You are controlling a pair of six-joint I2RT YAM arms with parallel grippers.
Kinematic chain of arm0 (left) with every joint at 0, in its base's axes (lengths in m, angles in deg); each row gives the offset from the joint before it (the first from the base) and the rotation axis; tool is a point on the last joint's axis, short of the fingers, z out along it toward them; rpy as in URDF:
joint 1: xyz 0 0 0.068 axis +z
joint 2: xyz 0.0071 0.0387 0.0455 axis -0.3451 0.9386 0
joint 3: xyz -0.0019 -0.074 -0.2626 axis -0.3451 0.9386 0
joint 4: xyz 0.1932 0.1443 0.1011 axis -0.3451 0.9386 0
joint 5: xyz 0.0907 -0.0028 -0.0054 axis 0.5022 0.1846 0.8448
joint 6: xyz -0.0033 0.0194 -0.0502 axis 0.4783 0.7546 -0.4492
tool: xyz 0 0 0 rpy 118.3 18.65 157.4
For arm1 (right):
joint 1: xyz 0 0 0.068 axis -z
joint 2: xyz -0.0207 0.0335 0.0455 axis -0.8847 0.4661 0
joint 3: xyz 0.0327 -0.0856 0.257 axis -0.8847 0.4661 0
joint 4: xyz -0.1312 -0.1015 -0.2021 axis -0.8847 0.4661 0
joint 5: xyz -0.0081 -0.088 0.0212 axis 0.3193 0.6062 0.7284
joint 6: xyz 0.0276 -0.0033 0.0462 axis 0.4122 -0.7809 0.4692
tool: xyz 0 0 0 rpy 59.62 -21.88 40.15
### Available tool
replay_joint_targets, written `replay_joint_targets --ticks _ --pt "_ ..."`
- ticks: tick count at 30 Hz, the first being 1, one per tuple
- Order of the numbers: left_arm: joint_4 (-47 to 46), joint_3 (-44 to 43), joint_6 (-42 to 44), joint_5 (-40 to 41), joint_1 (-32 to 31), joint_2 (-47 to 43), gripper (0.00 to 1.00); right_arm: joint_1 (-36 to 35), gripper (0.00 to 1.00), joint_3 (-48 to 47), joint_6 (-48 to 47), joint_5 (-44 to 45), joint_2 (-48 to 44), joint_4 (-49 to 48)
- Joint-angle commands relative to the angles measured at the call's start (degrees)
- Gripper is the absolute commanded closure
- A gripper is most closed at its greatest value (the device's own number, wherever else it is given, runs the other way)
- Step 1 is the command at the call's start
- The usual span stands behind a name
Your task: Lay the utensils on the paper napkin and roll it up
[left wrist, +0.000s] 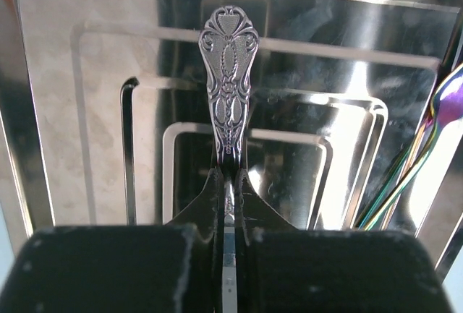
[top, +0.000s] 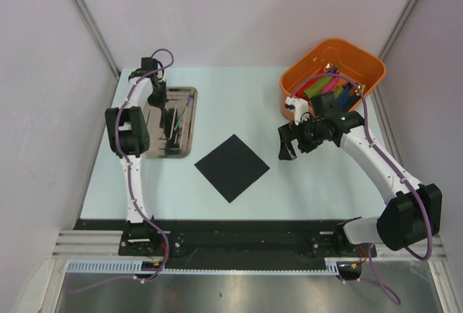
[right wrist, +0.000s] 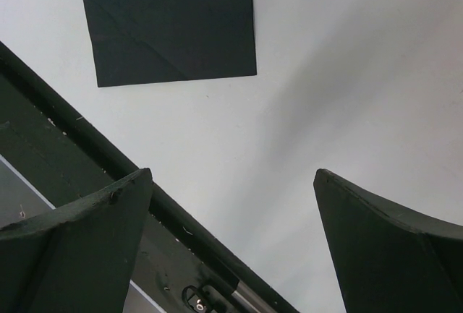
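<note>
The utensils lie in a steel tray [top: 189, 139] at the left. My left gripper [left wrist: 230, 183] is shut on the stem of one utensil, whose ornate embossed handle [left wrist: 230, 89] sticks out ahead of the fingertips over the tray [left wrist: 94, 110]. Other iridescent utensils [left wrist: 427, 157] lie along the tray's right side. From above, the left gripper [top: 158, 100] hangs over the tray's far end. The black paper napkin [top: 232, 167] lies flat as a diamond mid-table, bare. My right gripper [top: 286, 147] hovers open to its right; the napkin [right wrist: 170, 20] shows beyond its fingers [right wrist: 108, 215].
An orange bin [top: 372, 67] holding coloured rolled napkins stands at the far right, behind the right arm. The table's dark front rail [right wrist: 94, 147] crosses the right wrist view. White walls close in on both sides.
</note>
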Motion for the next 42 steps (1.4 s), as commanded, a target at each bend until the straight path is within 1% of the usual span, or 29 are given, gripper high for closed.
replay_joint_targets --ticks 1,2,5,9,12,14,16,17,19,20,21,22,23,24,25,27,29,30,31,33,34,36,37,39,40,42 --pt "4.5 0.2 2.3 0.7 0.4 -6.4 1.00 0.1 0.00 -1.5 -0.5 -1.5 -0.3 -0.8" --pt "3.7 0.7 4.9 1.0 0.4 -7.3 1.00 0.1 0.00 -1.7 -0.5 -1.6 -0.2 -0.7" --pt "2.6 2.8 7.8 2.5 -0.2 -10.9 1.00 0.2 0.00 -2.3 -0.2 -2.2 -0.1 -0.7" --pt "2.4 5.2 10.5 2.9 -0.6 -13.4 1.00 0.2 0.00 -3.0 0.2 -3.0 0.1 -0.6" --pt "1.3 8.0 11.9 1.8 -0.6 -16.0 1.00 0.4 0.00 -3.6 0.5 -3.5 0.5 -0.6" --pt "1.1 9.4 13.1 -0.7 -0.7 -18.5 1.00 0.5 0.00 -4.2 0.6 -4.0 0.9 -0.5" --pt "-0.1 12.8 15.1 -3.1 -1.2 -20.7 1.00 0.7 0.00 -4.5 0.8 -4.5 1.4 -0.5" --pt "-0.6 14.5 16.1 -5.3 -1.5 -23.6 1.00 0.9 0.00 -4.9 0.9 -5.2 1.7 -0.5" --pt "-2.8 20.0 19.7 -6.5 -2.6 -26.9 1.00 1.3 0.00 -5.5 1.1 -6.1 2.6 -0.4" --pt "-3.6 22.3 21.4 -8.6 -2.8 -28.8 1.00 1.5 0.00 -5.9 1.2 -7.3 2.9 -0.3" --pt "-4.4 27.3 23.1 -9.6 -2.7 -33.1 1.00 2.1 0.00 -6.8 1.2 -8.1 3.2 0.0" --pt "-6.3 30.1 26.8 -10.6 -5.5 -35.2 1.00 2.3 0.00 -7.3 1.1 -9.1 3.6 0.2" --pt "-7.4 32.8 28.4 -10.9 -6.2 -37.2 1.00 2.8 0.00 -7.7 1.0 -11.5 4.3 0.8" --pt "-8.1 37.8 30.2 -12.3 -6.9 -41.7 1.00 3.8 0.00 -8.7 0.8 -13.0 4.8 1.1" --pt "-9.1 40.1 33.1 -13.4 -8.3 -43.5 1.00 4.4 0.00 -9.1 0.9 -14.5 5.2 1.2" --pt "-9.8 46.3 35.5 -16.1 -9.7 -47.3 1.00 5.2 0.00 -9.9 1.3 -18.1 6.6 1.6" --pt "-10.8 50.2 39.1 -17.4 -12.3 -52.4 1.00 6.2 0.00 -10.8 1.5 -20.8 7.7 1.6" --pt "-11.4 53.8 40.2 -18.8 -13.2 -54.0 1.00 6.4 0.00 -11.0 1.5 -21.5 8.6 1.7" --pt "-12.3 55.5 42.3 -19.7 -15.0 -57.6 1.00 6.1 0.00 -11.3 1.5 -22.2 9.2 1.6" --pt "-12.8 60.2 44.8 -21.3 -17.0 -60.9 1.00 5.5 0.00 -11.3 1.8 -23.6 10.5 1.4" --pt "-12.9 61.6 47.4 -23.1 -19.1 -63.4 1.00 5.1 0.00 -11.4 1.8 -24.2 10.9 1.2" --pt "-12.2 65.0 50.1 -24.0 -21.6 -66.0 1.00 3.1 0.00 -11.8 2.0 -25.9 12.0 1.5" --pt "-11.3 65.9 52.8 -24.6 -24.4 -66.9 1.00 2.3 0.00 -11.9 2.2 -26.5 13.0 1.7" --pt "-9.8 68.3 56.2 -25.2 -27.2 -69.7 1.00 -0.5 0.00 -12.0 2.5 -28.1 14.1 1.6" --pt "-8.9 68.9 57.1 -25.3 -29.9 -70.5 1.00 -1.5 0.00 -11.9 2.8 -28.6 15.2 1.4" --pt "-8.0 70.6 59.6 -26.3 -32.3 -72.7 1.00 -4.4 0.00 -12.1 3.0 -30.1 16.3 1.4"
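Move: The left gripper already pinches the ornate handle of a silver utensil, low in the metal tray. The paper napkin, its destination, lies about 28 cm back and 32 cm to the right, some 2 cm lower. The rainbow utensil is roughly 8 cm to the right and 2 cm back; the tray's middle is some 6 cm back and 1 cm right. From the open right gripper the napkin lies about 20 cm left, level fore and aft, and 15 cm below. Keep the left gripper shut on the handle and lift it out of the tray, then sweep back about 28 cm and right about 20 cm towards the napkin's left corner, ending some 11 cm higher and turning clockwise roughly 80 degrees. Meanwhile bring the empty right gripper about 6 cm left towards the napkin, wide open and tilting, after a small rise forward; its forward part comes undone again. ##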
